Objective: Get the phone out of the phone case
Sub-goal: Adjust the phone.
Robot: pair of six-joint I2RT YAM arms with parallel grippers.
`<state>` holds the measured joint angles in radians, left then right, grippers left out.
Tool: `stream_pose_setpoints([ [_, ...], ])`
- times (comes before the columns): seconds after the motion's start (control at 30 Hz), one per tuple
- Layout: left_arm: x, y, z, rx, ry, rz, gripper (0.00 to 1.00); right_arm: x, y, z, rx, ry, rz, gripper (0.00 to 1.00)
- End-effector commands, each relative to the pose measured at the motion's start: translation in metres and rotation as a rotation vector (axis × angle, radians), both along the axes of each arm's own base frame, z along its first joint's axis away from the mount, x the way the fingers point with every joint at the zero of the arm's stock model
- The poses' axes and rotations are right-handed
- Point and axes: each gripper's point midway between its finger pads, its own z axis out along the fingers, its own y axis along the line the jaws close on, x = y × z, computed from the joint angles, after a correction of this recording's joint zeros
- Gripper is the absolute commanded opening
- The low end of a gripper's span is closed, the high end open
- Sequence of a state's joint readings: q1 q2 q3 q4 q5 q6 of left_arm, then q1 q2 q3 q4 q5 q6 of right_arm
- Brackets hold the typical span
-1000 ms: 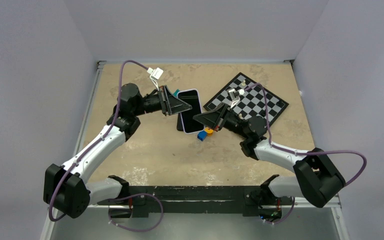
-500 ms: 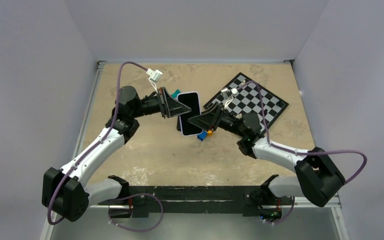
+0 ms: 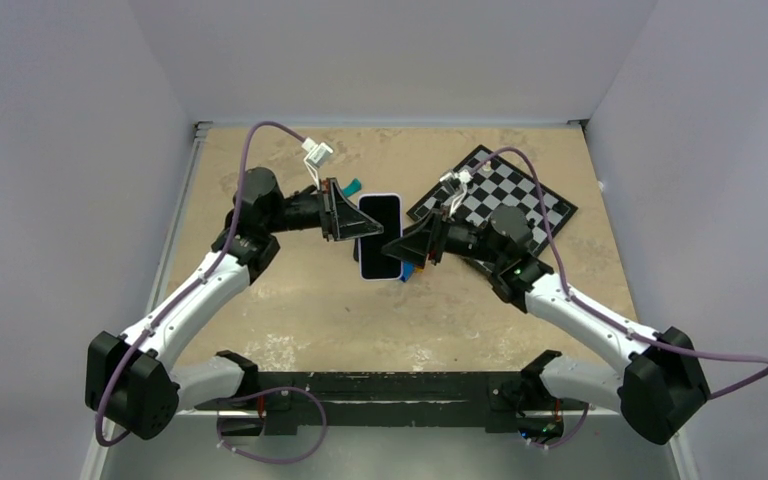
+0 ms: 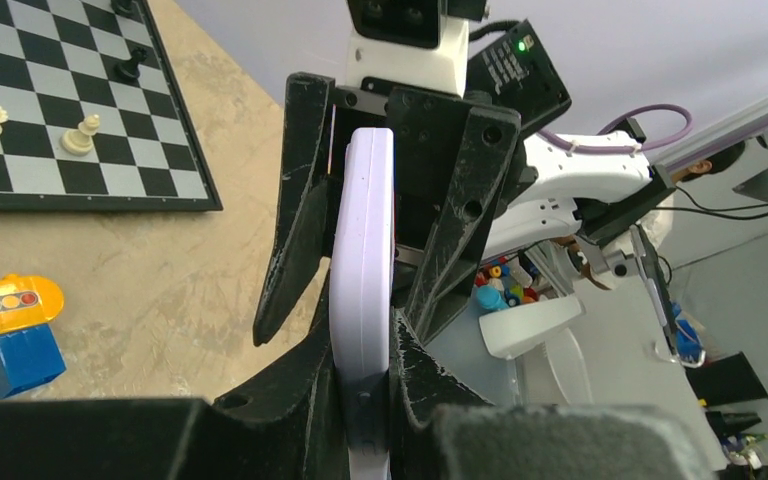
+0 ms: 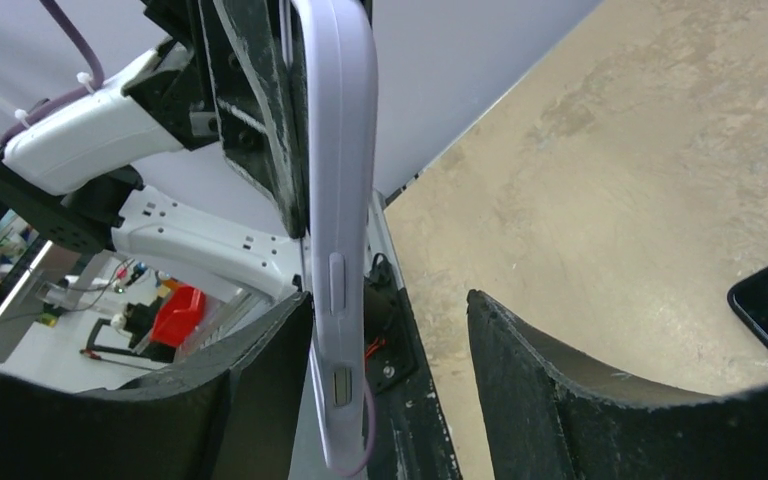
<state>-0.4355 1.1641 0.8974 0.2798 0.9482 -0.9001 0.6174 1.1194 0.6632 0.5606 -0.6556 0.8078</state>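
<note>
The phone (image 3: 380, 222), dark screen up, sits inside its lavender phone case (image 3: 377, 272) above the table's middle. My left gripper (image 3: 345, 215) is shut on the case's left long edge. In the left wrist view both fingers press flat on the case (image 4: 365, 250) at my left gripper (image 4: 365, 335). My right gripper (image 3: 400, 247) is at the case's right edge, open. In the right wrist view the case (image 5: 340, 200) lies against one finger (image 5: 260, 400) of my right gripper (image 5: 390, 390), with a wide gap to the other.
A chessboard (image 3: 505, 200) with a few pieces lies at the back right, also shown in the left wrist view as the chessboard (image 4: 60, 100). A blue and orange toy block (image 4: 15, 330) rests on the table under the phone. A teal object (image 3: 352, 186) lies behind the left gripper.
My right gripper went from shut to open and its elbow swung outward. The left gripper closed a little tighter on the case, and the phone shifted slightly toward the near side.
</note>
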Motion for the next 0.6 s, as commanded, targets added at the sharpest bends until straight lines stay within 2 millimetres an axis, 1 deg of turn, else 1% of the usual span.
stream_pose_setpoints([
  [0.0,-0.018,-0.004,0.038,-0.064,-0.14,-0.11,0.0,0.001,-0.002,0.032,-0.03,-0.098,0.062,0.6],
  [0.07,-0.021,-0.005,0.038,-0.065,-0.147,-0.131,0.0,0.01,-0.01,0.04,-0.035,-0.1,0.034,0.58],
  [0.1,-0.022,-0.005,0.038,-0.064,-0.148,-0.136,0.0,0.011,-0.014,0.047,-0.009,-0.087,0.028,0.58],
  [0.13,-0.023,-0.006,0.038,-0.064,-0.146,-0.14,0.0,0.011,-0.017,0.058,0.033,-0.102,0.032,0.57],
  [0.2,-0.023,-0.007,0.037,-0.063,-0.144,-0.146,0.0,0.012,-0.019,0.066,0.069,-0.098,0.035,0.55],
  [0.37,-0.027,-0.008,0.038,-0.066,-0.146,-0.163,0.0,0.019,-0.014,0.076,0.091,-0.073,0.041,0.47],
  [0.57,-0.031,-0.01,0.037,-0.058,-0.15,-0.184,0.0,0.023,-0.012,0.084,0.122,-0.072,0.035,0.4],
])
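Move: The phone in its case is still pinched in the left hand's fingers at one long edge, its middle about 2 cm right of, 1 cm behind and 1 cm below that hand. From the right hand, whose open fingers straddle the other long edge, it is roughly 2 cm left, 1 cm ahead and 2 cm up. Well below the right hand, some 23 cm, the blue block lies about 13 cm ahead and 3 cm right, the orange toy 15 cm ahead and 5 cm right. The left hand keeps its pinch on the cased phone, easing it back nearly 2 cm and about 1 cm right with a slight clockwise turn. Meanwhile the right hand rises about 5 cm and goes some 2 cm forward, drifting a little right, along the phone's free long edge towards its upper, far end; its fingers narrow around that edge but stop short of a grip. ##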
